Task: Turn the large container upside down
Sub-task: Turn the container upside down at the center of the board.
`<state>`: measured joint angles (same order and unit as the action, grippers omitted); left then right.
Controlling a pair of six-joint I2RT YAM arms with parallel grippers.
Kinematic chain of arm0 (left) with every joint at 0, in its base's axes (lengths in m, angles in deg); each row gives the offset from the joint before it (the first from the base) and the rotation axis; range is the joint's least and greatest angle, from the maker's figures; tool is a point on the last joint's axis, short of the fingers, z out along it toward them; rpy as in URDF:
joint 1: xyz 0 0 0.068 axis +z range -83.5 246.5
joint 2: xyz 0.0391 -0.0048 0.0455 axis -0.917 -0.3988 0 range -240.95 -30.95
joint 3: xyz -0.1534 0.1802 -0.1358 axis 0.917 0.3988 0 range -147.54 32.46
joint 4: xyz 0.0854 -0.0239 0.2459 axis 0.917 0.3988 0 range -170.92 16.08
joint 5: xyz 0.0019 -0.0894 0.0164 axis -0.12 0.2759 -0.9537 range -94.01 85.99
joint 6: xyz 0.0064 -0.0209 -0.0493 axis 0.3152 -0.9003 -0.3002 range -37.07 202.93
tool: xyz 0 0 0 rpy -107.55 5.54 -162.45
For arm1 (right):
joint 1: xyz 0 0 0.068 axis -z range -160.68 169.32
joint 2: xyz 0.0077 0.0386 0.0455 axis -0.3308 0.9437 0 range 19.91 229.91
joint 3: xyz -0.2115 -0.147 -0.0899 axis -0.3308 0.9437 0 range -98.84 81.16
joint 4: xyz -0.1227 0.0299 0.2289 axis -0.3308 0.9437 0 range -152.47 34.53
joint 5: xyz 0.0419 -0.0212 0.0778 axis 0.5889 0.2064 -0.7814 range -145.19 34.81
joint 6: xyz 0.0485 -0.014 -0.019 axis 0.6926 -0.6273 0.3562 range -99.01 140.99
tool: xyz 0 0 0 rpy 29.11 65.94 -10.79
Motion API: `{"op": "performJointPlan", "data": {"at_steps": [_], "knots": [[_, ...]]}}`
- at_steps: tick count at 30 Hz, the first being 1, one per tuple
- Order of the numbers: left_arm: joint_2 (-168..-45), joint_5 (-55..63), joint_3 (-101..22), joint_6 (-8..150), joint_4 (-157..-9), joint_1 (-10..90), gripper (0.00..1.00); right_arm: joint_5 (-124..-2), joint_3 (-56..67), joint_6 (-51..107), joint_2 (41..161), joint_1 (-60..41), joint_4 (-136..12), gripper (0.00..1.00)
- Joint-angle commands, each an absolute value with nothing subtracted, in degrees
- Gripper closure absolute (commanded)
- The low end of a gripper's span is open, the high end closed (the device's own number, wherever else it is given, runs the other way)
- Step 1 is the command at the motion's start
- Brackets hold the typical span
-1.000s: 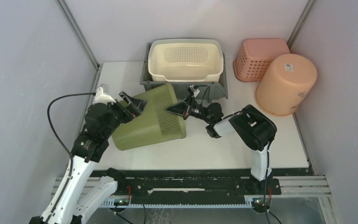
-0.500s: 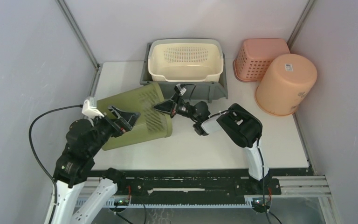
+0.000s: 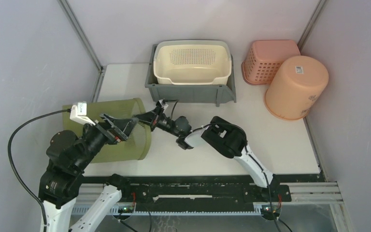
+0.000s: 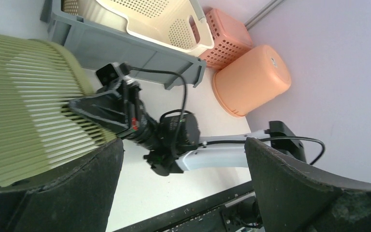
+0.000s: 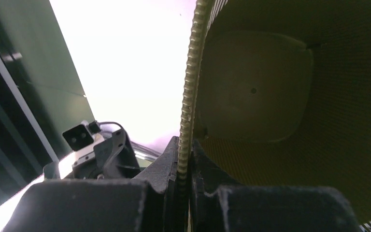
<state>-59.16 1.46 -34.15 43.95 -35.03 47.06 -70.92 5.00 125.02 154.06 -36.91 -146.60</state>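
The large container (image 3: 134, 141), an olive-green slatted bin, lies on its side at the table's left, with its mouth to the right and its base toward the left wall. My right gripper (image 3: 146, 121) is shut on the mouth's rim (image 5: 189, 87). The right wrist view looks into the bin's inside, down to its base (image 5: 256, 87). My left gripper (image 3: 118, 128) hovers open over the bin's upper side near the mouth, holding nothing. In the left wrist view the bin's slats (image 4: 24, 96) fill the left side, and the right gripper (image 4: 79, 105) bites their edge ahead of the wide-open left gripper (image 4: 183, 143).
A grey bin (image 3: 193, 92) holding a cream basket (image 3: 193, 60) stands at the back centre. A pink basket (image 3: 270, 58) and an upturned orange bucket (image 3: 297, 87) sit at the back right. The left wall is close to the bin's base.
The right gripper has dragged the bin's rim leftward and nearer, so the whole bin has swung and shifted to the left. The left arm drew back left with it, still open.
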Motion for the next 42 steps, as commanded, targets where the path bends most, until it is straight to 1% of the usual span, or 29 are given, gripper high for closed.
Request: {"op": "performJointPlan", "data": {"at_steps": [1,6,9,12,13,14,15,18,21,22,27,29,31,32,38,40,42], "knots": [[-60.38,4.99,-37.59,46.24,-35.67,46.92,0.00,-60.00,-2.02,129.88,160.24,-39.55,-148.99,1.00],[-60.01,6.11,-37.49,46.23,-36.21,46.93,0.00,-54.58,-9.17,132.78,168.83,-41.05,-149.21,1.00],[-59.34,6.11,-36.96,46.28,-36.18,46.93,0.00,-52.74,-10.28,134.04,171.74,-40.93,-149.30,1.00],[-58.63,5.84,-36.20,46.32,-35.93,46.89,0.00,-53.56,-9.30,133.24,172.48,-40.39,-149.13,1.00],[-58.45,5.68,-36.00,46.33,-35.85,46.93,0.00,-53.70,-8.13,132.86,172.11,-40.29,-149.07,0.95],[-58.21,5.60,-35.77,46.34,-35.84,46.88,0.00,-53.77,-6.70,132.49,171.68,-40.09,-149.04,0.86],[-57.97,5.50,-35.67,46.34,-35.76,46.94,0.00,-53.83,-5.03,132.09,171.05,-39.91,-149.04,0.79],[-57.55,5.01,-35.41,46.24,-35.66,46.90,0.00,-54.36,-0.10,130.72,169.29,-39.26,-149.04,0.64],[-57.52,4.80,-34.99,46.12,-35.66,46.92,0.00,-55.15,2.91,129.30,167.74,-38.75,-148.91,0.45],[-57.50,4.82,-34.76,46.01,-35.66,46.96,0.00,-55.16,3.87,128.89,167.36,-38.59,-148.94,0.40],[-57.23,4.62,-33.48,45.59,-36.02,46.90,0.00,-55.21,9.45,127.42,165.07,-37.63,-148.95,0.33],[-57.30,4.50,-33.18,45.61,-36.11,46.90,0.00,-55.08,13.32,126.59,163.44,-37.16,-148.84,0.26],[-57.40,4.40,-32.98,45.66,-36.10,46.90,0.00,-54.97,16.93,125.49,161.06,-36.54,-148.22,0.17],[-57.47,4.41,-32.89,45.66,-36.10,46.90,0.00,-54.81,18.63,124.97,159.87,-36.20,-147.66,0.15],[-57.75,4.02,-32.45,45.76,-35.86,46.90,0.00,-54.56,27.28,120.69,152.41,-34.21,-139.49,0.13],[-57.78,3.68,-32.13,45.96,-35.65,46.90,0.00,-55.55,28.72,119.38,149.62,-33.42,-133.06,0.12],[-57.69,3.35,-31.46,46.02,-35.57,46.90,0.00,-56.47,29.49,118.30,146.72,-32.70,-123.43,0.12]]}}
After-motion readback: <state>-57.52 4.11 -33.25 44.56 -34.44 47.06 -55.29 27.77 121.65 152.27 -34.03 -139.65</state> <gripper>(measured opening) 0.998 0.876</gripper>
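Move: The right hand pinches the upper rim of the green container, which lies tipped with its mouth to the right; the container's middle is about 14 cm to that hand's left, 2 cm back and 8 cm lower. The table spot for the mouth is straight below, some 24 cm down and 2 cm left. The grey crate stands about 28 cm ahead, 21 cm right and 16 cm down. From the left hand the container lies roughly 8 cm ahead, 16 cm left, 21 cm below. Leftward first by about 4 cm and already sinking, the right hand carries the pinched rim over and down towards the table; it then lets go, fingers opening wide as it drops on, some 16 cm in all, and backs off to the right. Its wrist dips the fingertips and swings clockwise, some 20 degrees each. The left hand stays open beside the container. ##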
